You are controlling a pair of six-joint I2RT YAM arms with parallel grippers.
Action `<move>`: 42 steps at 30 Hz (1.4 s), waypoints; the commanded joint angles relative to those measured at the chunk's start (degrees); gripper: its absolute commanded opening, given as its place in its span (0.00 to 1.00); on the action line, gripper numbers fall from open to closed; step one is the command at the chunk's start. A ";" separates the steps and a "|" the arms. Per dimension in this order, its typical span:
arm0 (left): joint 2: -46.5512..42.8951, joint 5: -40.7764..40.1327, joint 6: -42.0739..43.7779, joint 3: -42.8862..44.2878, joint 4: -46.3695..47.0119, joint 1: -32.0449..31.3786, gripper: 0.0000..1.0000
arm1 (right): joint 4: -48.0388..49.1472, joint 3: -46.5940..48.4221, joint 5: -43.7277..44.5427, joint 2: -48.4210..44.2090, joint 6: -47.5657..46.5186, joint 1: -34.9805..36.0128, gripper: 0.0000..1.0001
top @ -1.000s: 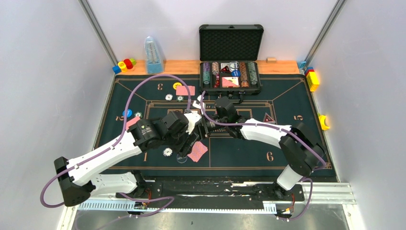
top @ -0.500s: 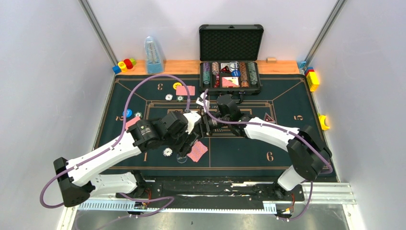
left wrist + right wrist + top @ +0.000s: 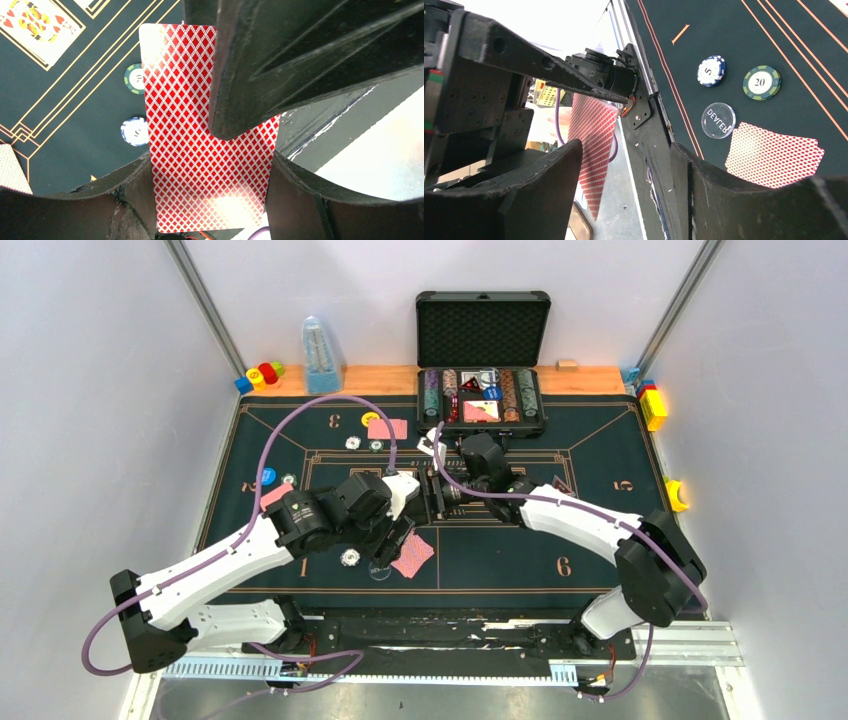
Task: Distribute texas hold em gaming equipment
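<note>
My left gripper is shut on a red-diamond-backed playing card, holding it by its two long edges above the green mat. My right gripper meets it at mid-table. Its jaws are open and straddle the same card, seen edge-on close to the left finger. One right finger overlaps the card's face. Below on the mat lie another card, a clear dealer button, a blue-white chip and a green chip.
The open black case holding chips and cards stands at the back of the mat. Cards, chips and discs lie by mat spots 3 and 2. A clear blue bottle and toy blocks line the edges.
My right gripper has drawn back to the right from the card held by the left gripper, and its jaws have opened. The left gripper has kept still with the card.
</note>
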 commanded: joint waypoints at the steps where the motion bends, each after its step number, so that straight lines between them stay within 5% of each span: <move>1: -1.40 0.17 0.65 0.68 1.58 0.04 0.00 | -1.50 1.71 1.74 -4.31 -2.68 -0.33 0.64; 7: -1.28 0.10 0.64 0.64 1.57 0.04 0.00 | -2.97 1.51 2.42 -6.52 -3.23 -0.33 0.57; 22: -1.20 0.08 0.63 0.66 1.52 0.04 0.00 | -8.64 1.79 7.27 -9.69 -4.98 -0.33 0.17; 32: -1.63 0.17 0.66 0.63 1.50 0.04 0.00 | -11.16 2.74 13.38 -12.18 -7.34 -0.31 0.00; 42: -1.54 -0.23 0.48 0.64 1.40 0.04 0.00 | -12.62 3.31 14.81 -18.13 -14.37 -2.18 0.00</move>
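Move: The deck the left hand grips stands upturned at the right hand's fingers, its middle about 3 cm left and 1 cm back of the right hand, roughly level. It lies some 2 cm right and 1 cm ahead of the left hand. About 15 cm below the right hand on the table lie the dealt cards, 8 cm back and 1 cm left, and the dealer button, 11 cm back and 8 cm left. Rising, the right fingers shut on the held deck's top card, then draw it right, about 4 cm each way. ##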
